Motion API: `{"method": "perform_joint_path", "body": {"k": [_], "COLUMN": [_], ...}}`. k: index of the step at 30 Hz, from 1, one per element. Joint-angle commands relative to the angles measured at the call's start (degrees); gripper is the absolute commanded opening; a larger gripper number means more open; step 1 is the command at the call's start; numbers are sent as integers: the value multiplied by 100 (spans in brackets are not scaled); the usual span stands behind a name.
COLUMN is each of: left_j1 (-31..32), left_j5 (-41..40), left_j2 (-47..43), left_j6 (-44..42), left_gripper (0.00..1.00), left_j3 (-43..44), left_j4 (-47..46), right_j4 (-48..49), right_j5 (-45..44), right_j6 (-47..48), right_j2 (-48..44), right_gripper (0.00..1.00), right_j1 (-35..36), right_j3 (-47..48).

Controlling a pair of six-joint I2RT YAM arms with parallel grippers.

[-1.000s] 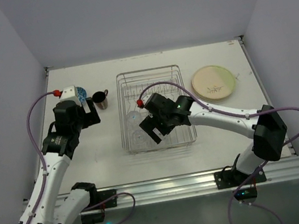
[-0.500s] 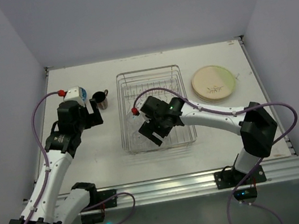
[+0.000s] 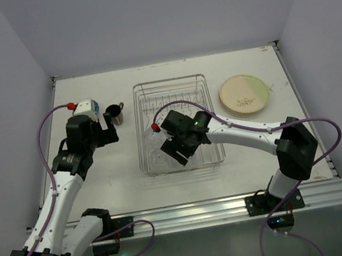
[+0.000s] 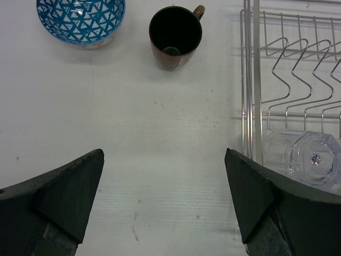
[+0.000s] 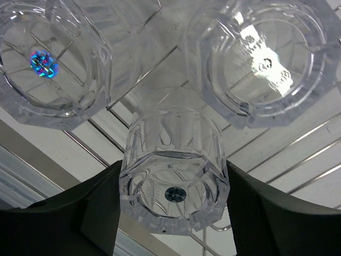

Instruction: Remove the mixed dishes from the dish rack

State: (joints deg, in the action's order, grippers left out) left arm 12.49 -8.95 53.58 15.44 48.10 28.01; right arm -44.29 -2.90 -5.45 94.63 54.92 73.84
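Observation:
The dish rack (image 3: 168, 81) stands mid-table with clear glasses upside down in its near left part. My right gripper (image 5: 173, 213) reaches into it, and its fingers (image 5: 80, 213) press both sides of one upturned clear glass (image 5: 175, 176). Two more glasses (image 5: 50, 61) (image 5: 261, 61) stand just beyond it. In the top view the right gripper (image 3: 176, 148) covers the middle of the rack's near part. My left gripper (image 4: 164, 200) hangs open over bare table left of the rack (image 4: 249, 80). The blue-patterned bowl (image 4: 81, 20) and dark brown mug (image 4: 175, 33) stand on the table ahead of it. Cream plates (image 3: 244, 94) are stacked right of the rack.
A glass (image 4: 311, 158) inside the rack shows beside the left gripper's right finger. The rack's upright prongs (image 3: 172, 98) fill its far half. Side walls close in the table at left and right.
My right gripper's jaws have closed in on a glass. The left arm shifted slightly, still open.

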Motion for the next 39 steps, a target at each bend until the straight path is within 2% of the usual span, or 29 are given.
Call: {"method": "perform_joint_path", "body": {"k": [1, 5, 8, 9, 11, 14, 15, 17, 18, 19, 20, 21, 23, 25, 29, 34, 39], "left_j1": [8, 8, 8, 8, 8, 16, 8, 8, 8, 16, 77, 148, 462, 884, 1299, 1352, 1703], "left_j5": [156, 473, 762, 937, 1376, 2667, 3462, 4362, 5211, 5585, 5893, 6279, 6336, 6213, 6037, 6027, 6142], "left_j2": [-67, -181, -269, -295, -313, -305, -287, -208, -164, -112, -24, 29, 169, 353, 618, 732, 917], "left_j6": [-76, 55, 204, 248, 397, 748, 880, 1449, 1714, 2030, 2746, 3076, 3700, 3817, 4062, 4616, 4898], "left_gripper": [100, 100, 100, 100, 100, 100, 100, 100, 100, 100, 100, 100, 100, 100, 99, 89, 76], "left_j3": [103, 331, 490, 595, 683, 754, 702, 570, 352, 219, 87, -166, -283, -222, -20, -72, 24], "left_j4": [-208, -182, -191, -234, -322, -804, -1232, -1875, -2774, -3375, -3938, -5083, -6013, -6298, -6799, -7906, -8347], "right_j4": [-378, -387, -378, -378, -370, -159, -45, 525, 779, 1295, 1570, 1790, 2283, 2660, 3382, 4716, 5070], "right_j5": [-413, -624, -380, -370, -378, -213, 67, 533, 823, 1400, 1632, 1800, 2090, 2371, 2959, 3778, 3919], "right_j6": [-166, -482, -746, -790, -939, -1150, -1229, -1492, -1624, -1739, -1957, -2064, -2310, -2425, -2714, -3031, -3093], "right_j2": [-568, -1033, -1403, -1482, -1718, -2139, -2272, -2606, -2990, -3168, -3353, -3642, -3837, -4013, -4207, -4462, -4410], "right_gripper": [37, 30, 25, 20, 1, 0, 0, 0, 0, 0, 0, 0, 0, 0, 0, 0, 0], "right_j1": [10, -60, -235, -270, -420, -771, -885, -1350, -1500, -1815, -1940, -2028, -2187, -2239, -2266, -2275, -2275], "right_j3": [306, 464, 569, 587, 648, 623, 588, 317, 176, 61, -192, -291, -449, -511, -774, -1310, -1434]}}
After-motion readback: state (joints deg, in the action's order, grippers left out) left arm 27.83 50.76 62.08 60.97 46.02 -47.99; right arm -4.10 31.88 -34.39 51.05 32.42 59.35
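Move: The right fingers are already shut on the upturned glass, the rack's front right one. From the left hand it lies about 25 cm to the right, 9 back and 11 below; the left gripper, where the right hand takes it, is some 25 left, 9 ahead and 9 above that hand. A second glass stands 8 cm left of the right hand, a third 7 cm straight ahead. The mug is 10 ahead and 2 right of the left hand. Keeping its pinch on the glass's base, the right hand lifts it nearly 30 cm straight out of the rack, swinging slightly right and forward before easing back left, while rolling some 70 degrees so its fingers turn from down to leftward. The left hand sweeps right and up to meet it, over 20 cm each way and somewhat back, swinging its fingers clockwise to face the glass's open rim and beginning to narrow its wide opening. ##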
